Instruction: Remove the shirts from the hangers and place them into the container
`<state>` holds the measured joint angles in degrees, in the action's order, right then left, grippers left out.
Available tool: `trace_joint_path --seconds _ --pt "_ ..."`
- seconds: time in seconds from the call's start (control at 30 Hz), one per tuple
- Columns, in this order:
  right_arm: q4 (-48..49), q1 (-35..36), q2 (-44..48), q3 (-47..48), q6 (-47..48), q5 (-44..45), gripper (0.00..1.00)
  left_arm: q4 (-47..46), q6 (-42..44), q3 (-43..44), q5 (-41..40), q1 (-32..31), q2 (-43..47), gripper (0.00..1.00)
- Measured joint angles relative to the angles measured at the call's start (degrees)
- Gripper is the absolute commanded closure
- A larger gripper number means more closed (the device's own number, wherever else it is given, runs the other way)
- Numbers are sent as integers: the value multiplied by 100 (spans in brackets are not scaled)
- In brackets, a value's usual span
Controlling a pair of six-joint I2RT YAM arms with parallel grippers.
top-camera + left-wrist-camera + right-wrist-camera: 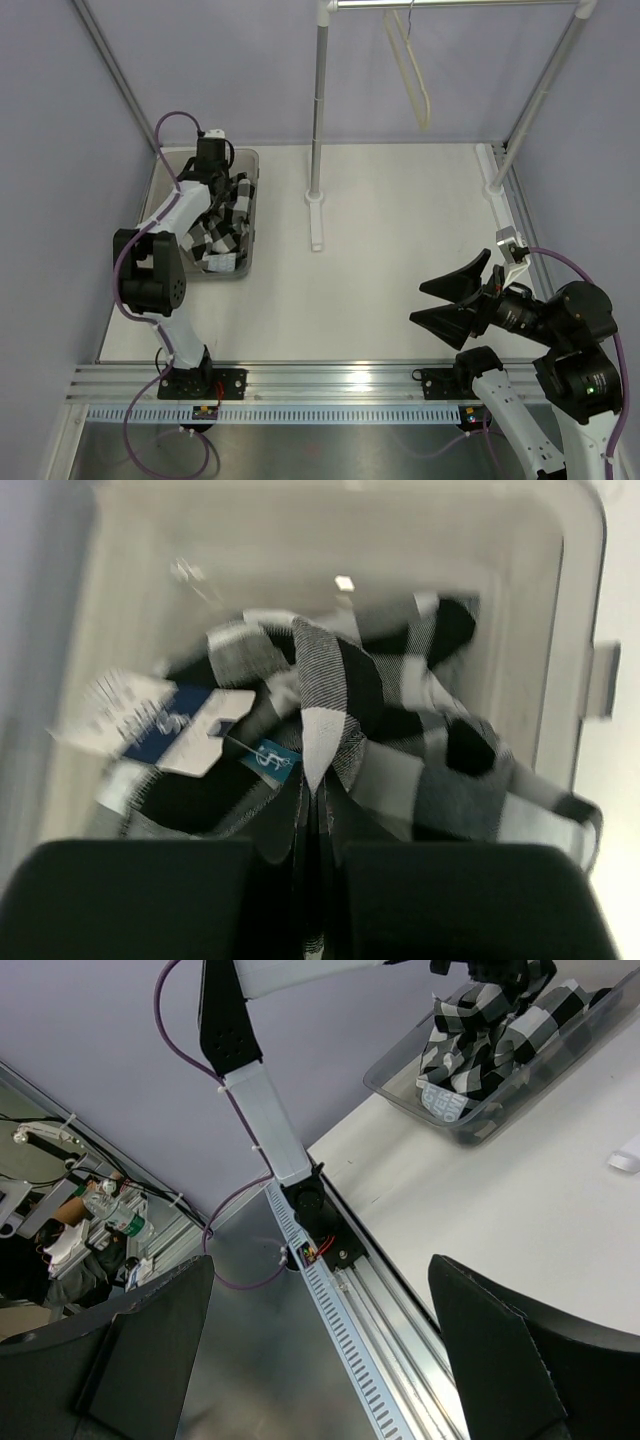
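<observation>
The black-and-white checked shirt (225,228) lies bunched inside the translucent grey container (252,165) at the table's far left. My left gripper (212,172) reaches down into the container and is shut on a fold of the shirt (400,750); in the left wrist view the cloth runs between the closed jaws of the left gripper (318,880). Paper tags (165,728) lie on the fabric. The cream hanger (410,70) hangs bare on the rail at the top. My right gripper (416,303) hovers open at the near right and holds nothing. The right wrist view shows the shirt (500,1030) in the container (470,1125).
A metal rack stands at the back, with a centre post (317,120) on a white foot (316,215) and a slanted post (545,95) at the right. An aluminium rail (300,385) runs along the table's near edge.
</observation>
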<state>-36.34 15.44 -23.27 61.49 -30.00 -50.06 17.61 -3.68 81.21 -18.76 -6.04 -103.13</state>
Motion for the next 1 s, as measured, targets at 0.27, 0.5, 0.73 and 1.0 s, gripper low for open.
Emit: trace_joint_path --seconds 0.27,0.5,0.73,1.0 --pt "-22 0 17 17 0 33 1 999 -1290 -229 516 -11 -280 85" --pt "-219 2 26 197 24 177 1 828 -1777 -960 634 -13 177 20" --pt "-247 7 79 212 15 264 1 -592 -1189 -1851 -17 -549 2444 1" --pt "-463 15 -208 205 177 796 1 -1248 -824 -1786 -833 -1928 4041 1"
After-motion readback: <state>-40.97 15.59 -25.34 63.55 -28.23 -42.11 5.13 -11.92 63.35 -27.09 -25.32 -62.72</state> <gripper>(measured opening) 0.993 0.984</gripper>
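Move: The left hand still grips the checked shirt just inside the far part of the container, whose middle lies about 8 cm back, level sideways and some 11 cm below. The foot of the rack post stands roughly 25 cm to the right and 5 cm back. From the idle right hand the container is about 36 cm ahead, 42 cm left and 35 cm lower. Left hand sinks about 8 cm and draws back into the container, opens wide, then rises steeply some 28 cm. ##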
